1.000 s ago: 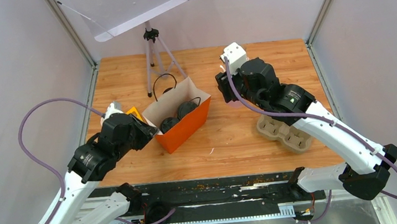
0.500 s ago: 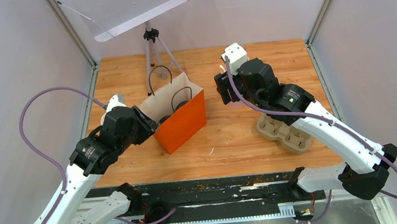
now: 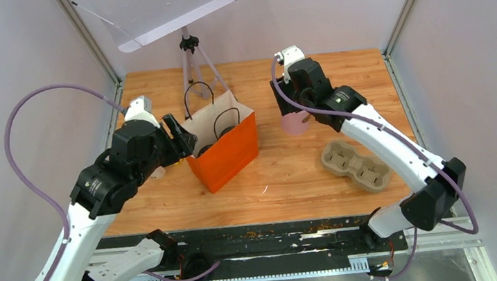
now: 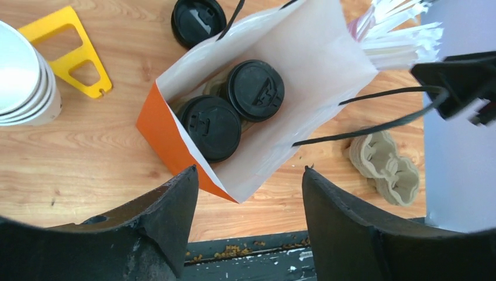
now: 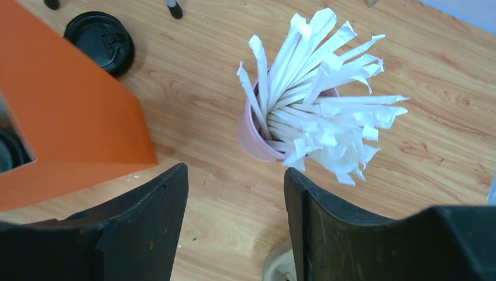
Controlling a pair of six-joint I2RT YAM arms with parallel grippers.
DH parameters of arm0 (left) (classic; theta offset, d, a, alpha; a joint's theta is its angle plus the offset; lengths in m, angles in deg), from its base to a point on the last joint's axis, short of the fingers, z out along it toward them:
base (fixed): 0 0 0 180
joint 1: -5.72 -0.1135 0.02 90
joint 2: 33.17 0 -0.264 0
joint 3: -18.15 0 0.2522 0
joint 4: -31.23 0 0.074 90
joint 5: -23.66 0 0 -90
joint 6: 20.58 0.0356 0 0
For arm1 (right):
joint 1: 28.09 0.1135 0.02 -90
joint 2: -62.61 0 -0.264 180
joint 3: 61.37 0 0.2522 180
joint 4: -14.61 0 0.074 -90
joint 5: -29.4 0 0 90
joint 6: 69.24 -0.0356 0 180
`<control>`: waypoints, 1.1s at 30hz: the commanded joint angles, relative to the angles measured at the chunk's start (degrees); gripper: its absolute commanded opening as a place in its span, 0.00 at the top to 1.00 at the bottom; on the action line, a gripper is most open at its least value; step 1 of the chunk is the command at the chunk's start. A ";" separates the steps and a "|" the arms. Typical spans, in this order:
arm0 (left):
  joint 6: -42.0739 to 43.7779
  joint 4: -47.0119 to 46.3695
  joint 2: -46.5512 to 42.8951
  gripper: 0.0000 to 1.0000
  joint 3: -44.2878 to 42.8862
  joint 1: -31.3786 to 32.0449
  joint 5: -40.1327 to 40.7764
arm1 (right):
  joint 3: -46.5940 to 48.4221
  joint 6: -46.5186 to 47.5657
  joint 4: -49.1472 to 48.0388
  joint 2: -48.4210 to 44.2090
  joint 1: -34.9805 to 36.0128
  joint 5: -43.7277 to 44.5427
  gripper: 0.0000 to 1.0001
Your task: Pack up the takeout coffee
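Two takeout coffee cups, seen from above as black lids [image 4: 255, 89] [image 4: 212, 126], stand side by side inside the orange paper bag [image 4: 157, 126]. The bag [image 3: 230, 158] stands upright and open at mid-table. My left gripper [image 4: 248, 170] hovers open above the bag's near corner with nothing between its fingers; from above it [image 3: 177, 135] sits at the bag's left edge. My right gripper [image 5: 236, 168] is open and empty over bare wood, just short of the pink cup of white straws [image 5: 257, 137].
A loose black lid [image 4: 197, 20] lies behind the bag. A stack of white cups [image 4: 20, 76] and a yellow plastic piece [image 4: 70, 50] sit to the left. The brown pulp tray [image 3: 356, 164] lies at the right, and a tripod [image 3: 190, 63] stands at the back.
My left gripper opened and rose away from the bag's left edge; the bag now stands more upright. My right arm moved lower, uncovering more of the pink straw cup.
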 commanded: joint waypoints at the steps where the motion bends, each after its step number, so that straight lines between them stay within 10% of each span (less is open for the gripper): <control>1: 7.66 3.73 -0.68 0.23 -6.17 -0.01 1.76 | 5.09 4.20 -5.31 4.33 -3.12 -4.11 0.41; 7: 11.24 8.16 -3.92 0.00 -8.38 0.01 0.27 | 10.15 9.48 -7.71 14.42 -5.00 -5.19 0.44; 33: 7.05 8.33 -11.40 0.00 -2.99 -0.01 2.50 | 17.86 13.61 -3.61 26.32 -5.12 -0.13 0.73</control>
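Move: The wrapped straws standing in the pink cup are some 9 cm ahead of the right hand and 3 cm to its right, their middle about 16 cm below it. From that hand the orange bag stands roughly 21 cm left and 2 cm back, and the carton tray about 9 cm back and 16 cm right. From the left hand the straws lie some 21 cm ahead and 31 cm right; the bag's middle is about 11 cm ahead and 7 cm right. Brought to the straws' left-hand side, the right fingertips close to about half their gap around a wrapped end; a pinch can't be made out. That hand goes forward some 10 cm, sinking about 7 cm, its left side rolling down. The left hand leaves the bag, opening fully as it backs off and moves left, about 5 cm each, rising first and then easing down. ##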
